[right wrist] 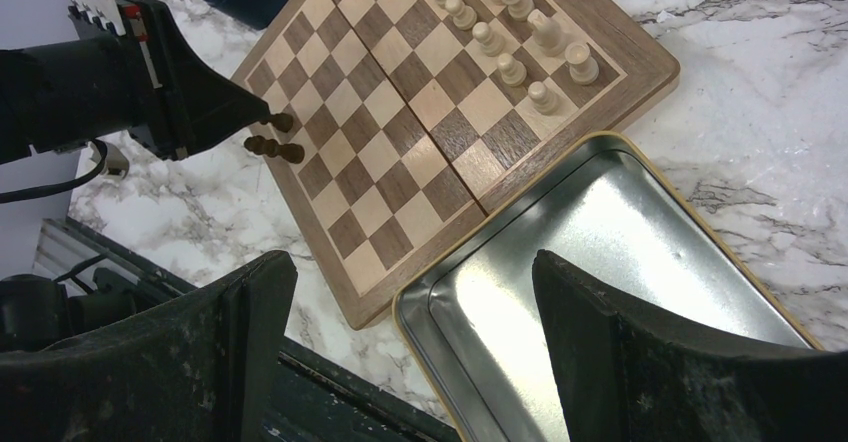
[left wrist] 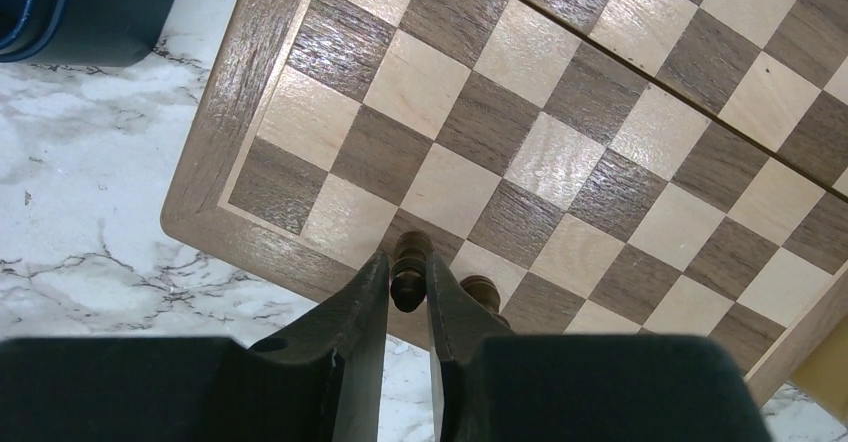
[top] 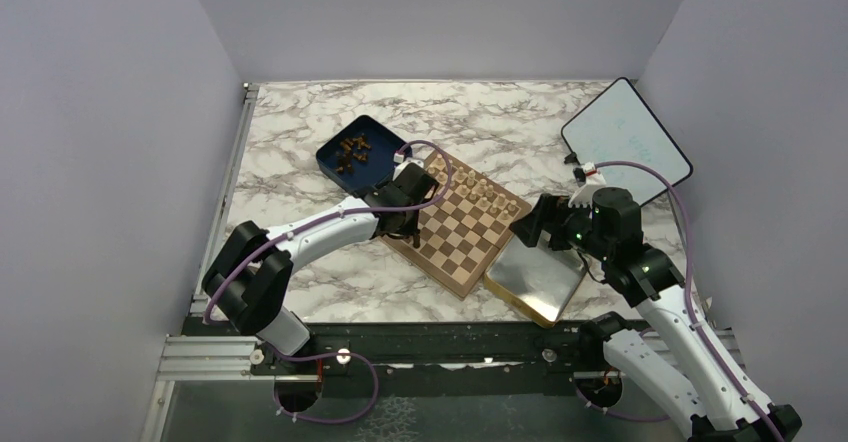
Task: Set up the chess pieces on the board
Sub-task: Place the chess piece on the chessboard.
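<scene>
The board (top: 470, 232) lies mid-table, with pale beige chessmen (top: 478, 190) along its far side. My left gripper (top: 403, 224) is at the board's left edge, shut on a dark brown chess piece (left wrist: 409, 270). The piece is held upright at a dark square in the edge row near a corner; I cannot tell if it touches. Another dark piece (left wrist: 482, 290) stands just right of it. More dark pieces (top: 353, 148) lie in the dark blue box (top: 375, 167). My right gripper (right wrist: 408, 262) is open and empty above the metal tray (right wrist: 620, 262).
The gold-rimmed tray (top: 537, 282) touches the board's near right side. A white tablet-like panel (top: 625, 142) lies at the back right. The blue box (left wrist: 90, 12) sits just left of the board's corner. Walls close in on both sides.
</scene>
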Available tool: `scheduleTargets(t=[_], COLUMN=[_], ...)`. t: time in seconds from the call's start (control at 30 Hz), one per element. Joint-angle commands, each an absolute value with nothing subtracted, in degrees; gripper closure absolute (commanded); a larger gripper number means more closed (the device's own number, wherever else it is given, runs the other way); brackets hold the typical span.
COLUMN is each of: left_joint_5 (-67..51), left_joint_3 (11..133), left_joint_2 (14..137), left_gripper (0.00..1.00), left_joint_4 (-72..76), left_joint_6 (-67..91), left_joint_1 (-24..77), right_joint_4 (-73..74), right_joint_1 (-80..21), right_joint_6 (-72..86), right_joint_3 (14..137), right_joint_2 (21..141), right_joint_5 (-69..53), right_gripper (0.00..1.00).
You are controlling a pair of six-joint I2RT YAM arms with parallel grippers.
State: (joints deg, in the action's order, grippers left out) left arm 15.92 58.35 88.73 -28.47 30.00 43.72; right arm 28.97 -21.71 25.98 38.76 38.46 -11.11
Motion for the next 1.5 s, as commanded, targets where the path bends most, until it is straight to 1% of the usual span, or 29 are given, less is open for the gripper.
scheduleTargets(t=[0.0,0.3,0.47,0.6,0.83,1.0,1.2,1.47], left_joint_5=[17.1,18.2,18.6,19.2,20.4,24.5,27.0,24.1], left_joint_3=[60.1,61.0,61.5,62.3,64.6,68.8,73.8,78.5], left_joint_2=[89.4,90.3,90.4,90.1,88.6,88.8,90.4,94.5], left_gripper=[0.79,0.79,0.75,0.67,0.6,0.57,0.57,0.58], left_joint_4=[-29.4,-30.3,-30.7,-31.2,-31.8,-33.2,-33.2,-29.9], left_joint_6=[30.2,30.1,30.0,29.9,29.7,27.4,24.1,18.8], left_joint_1=[44.3,44.6,44.7,44.7,44.7,43.9,39.2,25.2], right_joint_4=[27.6,27.8,27.9,27.8,27.8,27.8,27.7,27.5], right_joint_1=[-22.1,-22.1,-22.1,-22.1,-22.1,-22.1,-22.1,-22.1], right_joint_6=[26.3,26.4,26.4,26.3,26.1,25.8,26.1,26.3], right_joint_3=[38.2,38.2,38.1,38.1,38.3,38.2,38.2,38.1], right_joint_2=[37.9,37.7,37.6,37.7,37.8,37.9,38.0,38.0], right_joint_5=[-11.0,-10.8,-11.0,-10.9,-11.3,-11.4,-11.7,-12.0], right_gripper=[0.06,0.06,0.06,0.06,0.06,0.06,0.06,0.06])
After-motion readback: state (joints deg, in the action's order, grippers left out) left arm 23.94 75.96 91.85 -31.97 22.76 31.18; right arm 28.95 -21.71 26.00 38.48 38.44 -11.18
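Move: Right between the left fingertips, the dark chess piece already stands over its square near the board's near-left edge, its middle about 1 cm below the hand point. The other dark piece is roughly 2 cm right of it and 2 cm nearer the base. The navy tray's middle lies some 15 cm ahead and 9 cm left of the hand, slightly lower; the light pieces lie about 9 cm ahead and 13 cm right. From the right hand, the piece being placed is about 24 cm left, 5 cm ahead and 13 cm below. Staying almost still over the square at first, the left hand settles slightly and spreads its fingers to about twice their gap, letting go of the dark piece. It then lifts off and speeds away forward and up, swinging left at the end, about 11 cm forward, 9 cm up and 6 cm left, towards the navy tray. Meanwhile the fingers tip outward and the wrist turns counter-clockwise, each a little over 10 degrees. ##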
